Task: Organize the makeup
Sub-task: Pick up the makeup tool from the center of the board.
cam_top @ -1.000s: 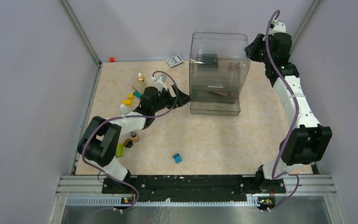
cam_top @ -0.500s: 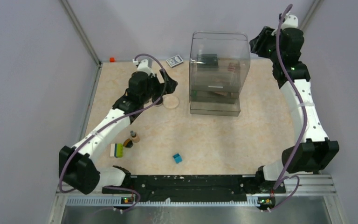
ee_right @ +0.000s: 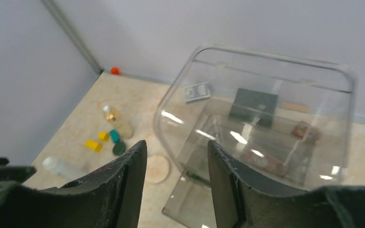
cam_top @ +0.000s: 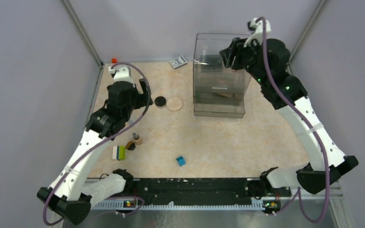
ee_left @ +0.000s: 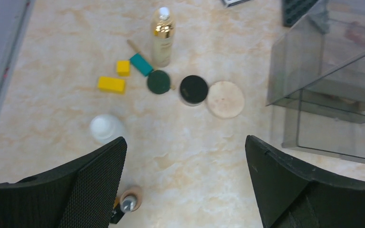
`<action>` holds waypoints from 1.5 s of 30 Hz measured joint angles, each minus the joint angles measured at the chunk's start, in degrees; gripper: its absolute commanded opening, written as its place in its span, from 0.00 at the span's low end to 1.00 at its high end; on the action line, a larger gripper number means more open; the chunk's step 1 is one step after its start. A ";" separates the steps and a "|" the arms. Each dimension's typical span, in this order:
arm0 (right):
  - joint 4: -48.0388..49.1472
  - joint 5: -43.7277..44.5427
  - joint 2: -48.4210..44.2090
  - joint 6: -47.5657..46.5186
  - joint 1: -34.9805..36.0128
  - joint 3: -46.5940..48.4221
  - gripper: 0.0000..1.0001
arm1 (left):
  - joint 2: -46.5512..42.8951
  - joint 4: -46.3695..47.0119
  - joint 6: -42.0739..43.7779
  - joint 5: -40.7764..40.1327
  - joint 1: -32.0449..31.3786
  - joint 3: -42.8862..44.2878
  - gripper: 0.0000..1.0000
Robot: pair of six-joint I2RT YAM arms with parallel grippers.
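Observation:
My left gripper (cam_top: 142,94) hangs wide open above the table's left side, nothing between its jaws (ee_left: 185,180). Below it lie the black round compact (ee_left: 193,89) and, touching it, the beige round disc (ee_left: 225,99). Farther off lies the gold-capped bottle (ee_left: 162,38); the white bottle (ee_left: 106,128) and tan tube (ee_left: 128,202) stand nearer. My right gripper (cam_top: 229,56) hovers open and empty (ee_right: 176,147) over the clear organizer (ee_right: 266,118). Behind it sits a dark square palette (ee_right: 254,107), and inside it a pinkish palette (ee_right: 306,132).
Yellow blocks (ee_left: 111,84), a teal block (ee_left: 141,64) and a dark green disc (ee_left: 158,81) lie among the makeup. A blue cube (cam_top: 181,161) and a yellow-green block (cam_top: 119,152) sit near the front. The grey card box (cam_top: 177,62) lies at the back wall.
My left arm has drawn back left and up from the organizer, uncovering the beige disc and black compact. My right arm has swung left over the organizer's top, its jaws opening wider.

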 measured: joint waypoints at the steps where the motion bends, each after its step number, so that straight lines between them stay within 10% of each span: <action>1: -0.74 0.52 0.11 -0.28 2.14 -0.11 0.49 | -0.90 -1.20 0.20 -1.31 0.07 -0.46 0.99; 12: -2.05 3.08 3.93 -1.40 22.71 -9.31 0.48 | -11.54 -11.02 -1.86 -11.02 0.48 -7.39 0.99; 30: 7.15 1.88 22.10 3.30 34.49 -19.08 0.48 | -26.08 -9.29 -2.21 -17.27 0.48 -18.56 0.99; 45: -1.11 12.57 50.95 8.11 28.20 8.68 0.48 | -28.17 -7.87 -1.18 -16.70 0.48 -20.35 0.99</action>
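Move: The round puff, the likely makeup tool, lies some 24 cm to the left of the right hand, 6 cm ahead and about 44 cm below. The black-lidded jar sits 7 cm left of the puff, with the green disc 6 cm farther left, both about level with it; the clear case stands straight ahead of the hand, its middle 12 cm out. From the left hand the puff lies 14 cm ahead, 9 cm right and 28 cm below. The right hand swoops down about 37 cm and left about 27 cm from above the case, first drawing back some 13 cm, then reaching forward nearly as far towards the puff, fingers tipping some 40 degrees downwards and staying half open. The left hand clears the space, backing away 9 cm and left 10 cm, sinking 5 cm, fingers wide open, then waits. ##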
